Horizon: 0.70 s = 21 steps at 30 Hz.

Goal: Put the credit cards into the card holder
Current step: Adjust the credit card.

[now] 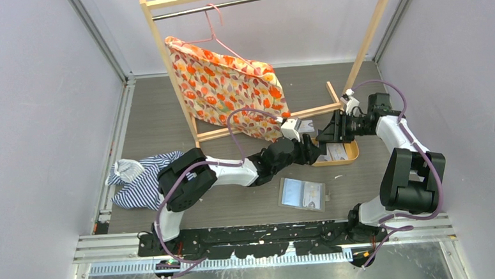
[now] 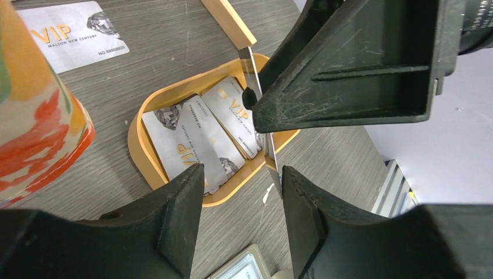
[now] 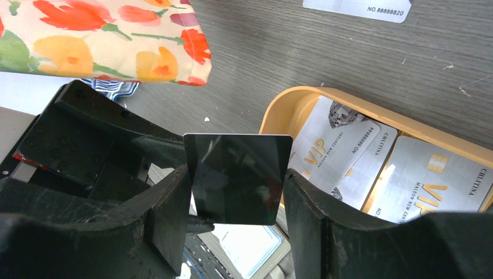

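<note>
My right gripper (image 3: 237,177) is shut on a black credit card (image 3: 238,168), clamped by its side edges and held upright above the table beside the oval tan tray (image 3: 279,110). My left gripper (image 2: 241,174) faces it with open jaws. The card (image 2: 268,152) shows edge-on there, close against the right-hand finger (image 2: 308,215) and well clear of the other. Several pale VIP credit cards (image 2: 192,136) lie in the tray (image 1: 351,154). Another pale card (image 2: 72,35) lies on the table. The taupe card holder (image 1: 302,194) lies open below both grippers, sleeves up.
A wooden clothes rack (image 1: 178,85) stands at the back with a floral cloth bag (image 1: 229,86) on a hanger, close to my left gripper. A striped cloth (image 1: 138,177) lies at the left. The right gripper's body (image 2: 349,64) fills the upper right of the left wrist view.
</note>
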Tool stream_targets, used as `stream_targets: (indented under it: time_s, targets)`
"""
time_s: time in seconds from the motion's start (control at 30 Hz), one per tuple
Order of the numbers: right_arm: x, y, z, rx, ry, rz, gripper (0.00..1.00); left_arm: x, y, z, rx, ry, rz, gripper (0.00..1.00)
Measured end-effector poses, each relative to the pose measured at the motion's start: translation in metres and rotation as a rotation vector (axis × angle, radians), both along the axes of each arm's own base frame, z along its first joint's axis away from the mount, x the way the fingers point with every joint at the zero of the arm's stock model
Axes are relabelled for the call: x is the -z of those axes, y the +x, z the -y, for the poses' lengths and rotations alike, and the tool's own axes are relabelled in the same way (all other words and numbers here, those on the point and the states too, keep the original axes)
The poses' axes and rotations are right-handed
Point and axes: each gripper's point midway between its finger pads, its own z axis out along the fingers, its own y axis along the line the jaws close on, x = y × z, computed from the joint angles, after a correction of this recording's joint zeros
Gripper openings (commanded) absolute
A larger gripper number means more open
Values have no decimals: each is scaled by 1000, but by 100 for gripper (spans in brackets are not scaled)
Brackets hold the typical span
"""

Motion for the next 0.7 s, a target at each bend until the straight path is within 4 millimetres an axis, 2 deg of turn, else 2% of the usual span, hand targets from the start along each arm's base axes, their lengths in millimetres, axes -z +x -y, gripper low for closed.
stream_targets:
  time_s: [0.17, 0.23, 0.33, 0.4, 0.5, 0.7]
  targets:
    - [0, 0, 0, -4, -2, 4, 29, 2, 3, 6, -7, 0, -20, 41]
    - [0, 0, -1, -6, -2, 5, 29, 0, 3, 7, -9, -7, -25, 34]
    - [-1, -1, -1, -14, -7, 16, 30, -1, 3, 9, -8, -11, -29, 20]
    - [-2, -1, -2, -20, -13, 28, 30, -1, 2, 10, -7, -17, -35, 2]
    - [-4, -1, -2, -26, -20, 47, 35, -6, -1, 13, 6, -42, -41, 0]
    - [-9, -10, -2, -86, -53, 103, 64, -6, -9, 13, 49, -66, -49, 0]
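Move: The card in the right hand stands edge-on at the left hand's half-open fingers, its middle about 2 cm ahead and 3 cm to the right, roughly level. From the left hand, the yellow box of cards lies some 4 cm ahead, 7 cm right and 9 cm down. The loose card is 13 cm ahead and 2 cm left, the card holder 11 cm back and 4 cm left, both 10 cm down. From the right hand, the held card's middle is about 1 cm back and 1 cm left. The left hand eases just over 1 cm to the right, up against the card's free end, and shuts its fingers from half open until they pinch that end, tipping only about 5 degrees. The right hand keeps its grip on the card's two edges, waits almost still while the fingers shut, then late on rises and draws back about 1 cm with a slight tilt as the left hand also backs off nearly 1 cm, both now holding the card. ##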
